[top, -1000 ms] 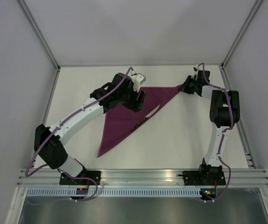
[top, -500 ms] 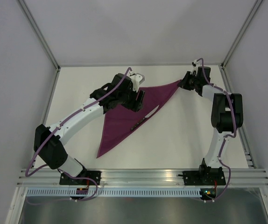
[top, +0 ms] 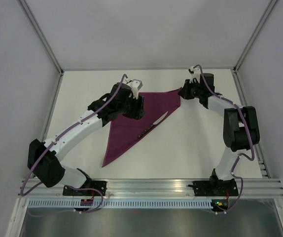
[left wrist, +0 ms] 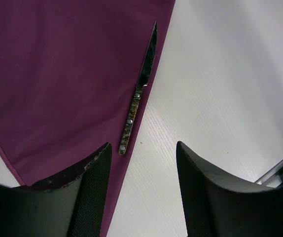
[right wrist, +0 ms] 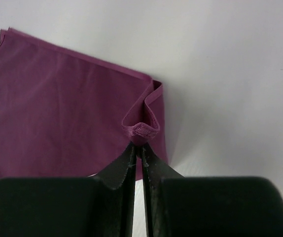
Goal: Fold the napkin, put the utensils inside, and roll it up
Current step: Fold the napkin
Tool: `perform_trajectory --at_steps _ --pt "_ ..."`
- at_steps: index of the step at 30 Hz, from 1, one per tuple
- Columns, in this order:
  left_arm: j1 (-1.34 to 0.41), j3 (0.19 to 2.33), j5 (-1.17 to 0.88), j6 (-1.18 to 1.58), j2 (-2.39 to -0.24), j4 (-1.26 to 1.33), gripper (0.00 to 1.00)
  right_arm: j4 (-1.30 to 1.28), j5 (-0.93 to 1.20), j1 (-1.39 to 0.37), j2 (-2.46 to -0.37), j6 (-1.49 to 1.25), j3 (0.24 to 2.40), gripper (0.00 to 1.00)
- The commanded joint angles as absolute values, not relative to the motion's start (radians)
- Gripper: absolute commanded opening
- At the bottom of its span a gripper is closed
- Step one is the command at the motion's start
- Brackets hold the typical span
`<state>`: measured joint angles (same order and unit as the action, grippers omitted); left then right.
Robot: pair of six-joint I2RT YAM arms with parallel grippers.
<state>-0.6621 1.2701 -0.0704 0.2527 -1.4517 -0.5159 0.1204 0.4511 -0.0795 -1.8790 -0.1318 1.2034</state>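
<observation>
The magenta napkin (top: 131,126) lies on the white table folded into a triangle, its long edge running from the near left up to the far right. A silvery knife (top: 155,123) rests along that edge, blade tip toward the far right; in the left wrist view the knife (left wrist: 139,91) lies just ahead of my fingers. My left gripper (top: 136,110) hovers over the napkin's far left part, open and holding nothing (left wrist: 142,173). My right gripper (top: 182,93) is shut on the napkin's far right corner (right wrist: 142,129), which is lifted and curled into a small loop.
White walls and aluminium posts close in the table at the back and sides. A metal rail (top: 151,186) with both arm bases runs along the near edge, and a side rail (top: 261,158) borders the right. Bare table (top: 195,143) lies right of the napkin.
My right gripper has carried the napkin's far right corner leftward, shortening the top edge. The left arm has shifted a little left, and its jaws have narrowed slightly.
</observation>
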Motion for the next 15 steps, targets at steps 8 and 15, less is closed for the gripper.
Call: perform_trajectory --at_steps 8,15 --pt "-0.603 1.028 0.061 0.456 -1.152 -0.433 0.48 0.129 0.476 -0.239 -1.727 0.031 1.131 0.12" --pt "-0.565 0.905 0.133 0.557 -1.040 -0.465 0.27 0.072 0.423 -0.363 -1.698 0.110 1.120 0.12"
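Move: The right hand already pinches the napkin's far right corner, lifted off the table; the knife on the napkin lies about 16 cm to its left, 15 cm back and 8 cm below. The middle of the napkin is roughly 27 cm left and 11 cm back of this hand. From the left hand, empty and high up, the knife lies about 5 cm ahead, 6 cm right and 18 cm below. Right hand draws its napkin corner about 10 cm left and back towards the knife; left clears leftwards, closing. ##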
